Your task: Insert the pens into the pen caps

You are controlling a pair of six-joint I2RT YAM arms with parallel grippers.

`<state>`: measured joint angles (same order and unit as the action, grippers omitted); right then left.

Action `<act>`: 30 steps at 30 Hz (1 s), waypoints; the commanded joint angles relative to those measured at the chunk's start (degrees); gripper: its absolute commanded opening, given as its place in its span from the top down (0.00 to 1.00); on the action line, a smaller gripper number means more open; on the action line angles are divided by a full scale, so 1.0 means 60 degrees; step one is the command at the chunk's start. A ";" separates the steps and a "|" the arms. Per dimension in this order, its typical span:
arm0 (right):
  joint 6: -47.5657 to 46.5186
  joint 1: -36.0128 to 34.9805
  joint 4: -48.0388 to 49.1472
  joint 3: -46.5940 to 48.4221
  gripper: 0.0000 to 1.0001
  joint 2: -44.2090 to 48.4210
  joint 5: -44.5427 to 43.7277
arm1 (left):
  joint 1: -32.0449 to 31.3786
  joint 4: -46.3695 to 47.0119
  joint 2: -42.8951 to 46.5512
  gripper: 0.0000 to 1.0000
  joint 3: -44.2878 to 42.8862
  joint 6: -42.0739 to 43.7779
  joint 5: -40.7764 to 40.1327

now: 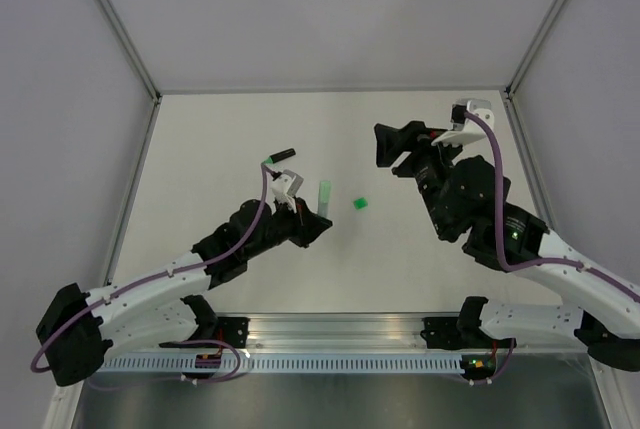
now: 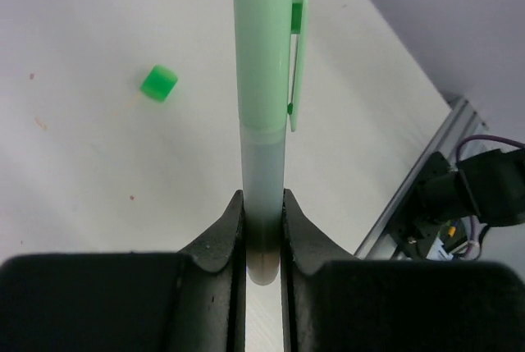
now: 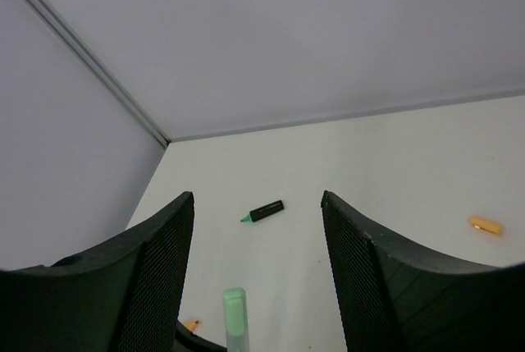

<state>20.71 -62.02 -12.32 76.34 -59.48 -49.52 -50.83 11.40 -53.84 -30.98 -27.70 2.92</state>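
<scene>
My left gripper (image 1: 312,221) (image 2: 262,204) is shut on the lower barrel of a pale pen (image 2: 262,163) (image 1: 324,195) (image 3: 235,319). The pen stands upright and wears a light green clipped cap (image 2: 267,40). A small bright green pen cap (image 1: 360,204) (image 2: 158,83) lies on the table just right of it. A black pen with a green end (image 1: 280,156) (image 3: 264,211) lies flat farther back. My right gripper (image 1: 392,154) (image 3: 256,198) hangs open above the table's right half with nothing between its fingers.
An orange piece (image 3: 486,225) lies on the table, and another orange bit (image 3: 190,325) peeks out beside the left gripper. White walls with metal posts (image 1: 120,34) enclose the table. The aluminium rail (image 1: 340,334) runs along the near edge.
</scene>
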 commanded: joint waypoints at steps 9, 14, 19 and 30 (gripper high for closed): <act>0.0489 0.0024 0.0426 -0.4107 0.30 0.2398 0.0869 | 0.1278 0.0033 -0.4672 0.98 -0.1002 -0.2690 0.0522; 0.0328 0.0024 0.0252 -0.4138 0.30 0.2458 0.0812 | 0.1352 0.0517 -0.5760 0.98 -0.1179 -0.3292 0.0890; 0.0343 0.0024 0.0251 -0.4343 0.29 0.2546 0.0768 | 0.1352 0.0298 -0.6143 0.86 -0.1325 -0.3673 0.0423; 0.0152 0.0039 0.0383 -0.4739 0.29 0.3058 0.0518 | 0.1352 -0.0564 -0.5458 0.47 -0.1399 -0.3748 -0.0221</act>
<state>22.59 -62.00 -11.99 48.38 -41.87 -45.39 -42.76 10.02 -90.83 -37.67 -48.75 4.60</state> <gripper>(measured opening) 0.713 0.517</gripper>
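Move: My left hand, some 20 cm over the table, still holds the capped light-green pen by its tail end. The bare table spot for that pen lies about 7 cm ahead, 2 cm to the right and 18 cm below. From this hand the green cap lies about 11 cm ahead, 7 cm right and 19 cm down, the black pen some 23 cm ahead, 14 cm left and equally low. From my empty right hand the spot is about 2 cm ahead, 7 cm left and 43 cm below. I take the pen down to the bare table with my left hand, sinking about 17 cm and easing forward 5 cm, while the wrist turns some 40 degrees so the raised cap end tips forward and down. Once low, I stop and open my fingers to let the pen go. My right hand, open and empty, drops about 13 cm. ##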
